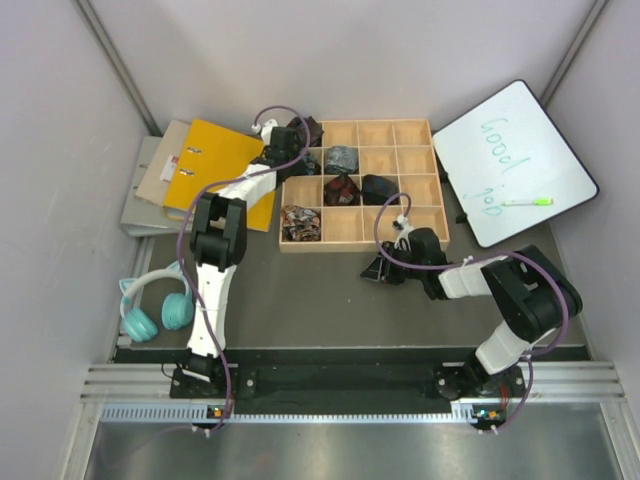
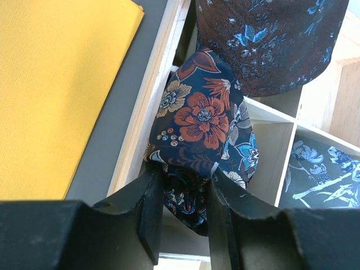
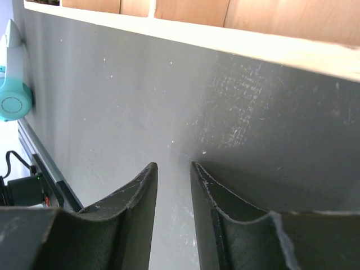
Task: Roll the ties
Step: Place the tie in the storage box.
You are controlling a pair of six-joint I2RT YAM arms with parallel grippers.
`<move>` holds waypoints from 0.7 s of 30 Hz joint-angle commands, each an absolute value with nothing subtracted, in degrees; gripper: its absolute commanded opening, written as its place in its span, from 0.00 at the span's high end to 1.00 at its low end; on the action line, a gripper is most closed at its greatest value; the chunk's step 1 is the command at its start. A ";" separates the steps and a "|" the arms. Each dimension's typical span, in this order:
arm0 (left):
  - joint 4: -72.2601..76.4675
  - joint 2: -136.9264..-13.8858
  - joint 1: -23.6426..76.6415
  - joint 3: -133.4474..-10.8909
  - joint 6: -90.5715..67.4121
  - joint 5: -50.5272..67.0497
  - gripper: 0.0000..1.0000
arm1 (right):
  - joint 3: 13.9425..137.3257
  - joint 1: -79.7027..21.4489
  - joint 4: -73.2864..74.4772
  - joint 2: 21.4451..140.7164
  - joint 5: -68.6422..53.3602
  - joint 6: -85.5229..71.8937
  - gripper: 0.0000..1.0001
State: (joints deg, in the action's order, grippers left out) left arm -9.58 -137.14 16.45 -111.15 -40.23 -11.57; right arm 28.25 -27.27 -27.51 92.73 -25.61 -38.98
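Note:
My left gripper [image 2: 185,185] is shut on a rolled navy tie [image 2: 202,121] with orange-red flowers and holds it over the top-left cells of the wooden tray [image 2: 149,101]. In the top view this gripper [image 1: 284,150] is at the tray's [image 1: 360,245] far left corner. A dark brown tie with blue flecks [image 2: 270,39] lies just beyond it and a grey-blue one [image 2: 323,169] to its right. Rolled ties fill other cells: grey-blue [image 1: 341,158], maroon [image 1: 341,188], black [image 1: 378,188], brown-patterned [image 1: 300,222]. My right gripper [image 1: 385,268] rests low over the table in front of the tray, its jaws a little apart and empty [image 3: 174,169].
A yellow folder [image 1: 215,165] on grey binders lies left of the tray and shows in the left wrist view [image 2: 56,84]. A whiteboard [image 1: 510,160] with a green marker [image 1: 527,201] leans at the right. Teal headphones [image 1: 155,305] lie at the near left.

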 commanded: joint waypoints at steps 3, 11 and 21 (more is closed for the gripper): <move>-12.92 -135.18 15.47 -107.76 -37.53 -7.56 0.80 | 27.42 -28.04 -18.90 96.06 -22.32 -35.77 0.68; -8.97 -126.66 15.56 -100.91 -36.83 -7.47 0.34 | 27.69 -28.04 -18.63 96.33 -22.41 -35.77 0.68; -8.70 -115.24 15.56 -92.65 -34.98 -5.72 0.25 | 27.69 -28.04 -18.28 96.24 -22.24 -35.77 0.68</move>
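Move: The rolled navy floral tie already sits in its cell, its near end pinched in the left hand, its middle about 3 cm ahead and a touch lower. The brown tie lies some 12 cm ahead, the grey-blue tie 3 cm ahead and 9 cm to the right, and an empty cell roughly 7 cm back. From the idle right hand, the navy tie is about 36 cm ahead and 16 cm left, at much the same height. The navy floral tie is let go in its cell: the left hand lingers almost in place, then its fingers spread to about twice their gap and come off the near end. As they open, the hand backs away some 5 cm over the empty cell behind, rising about 4 cm and turning slightly counter-clockwise. ##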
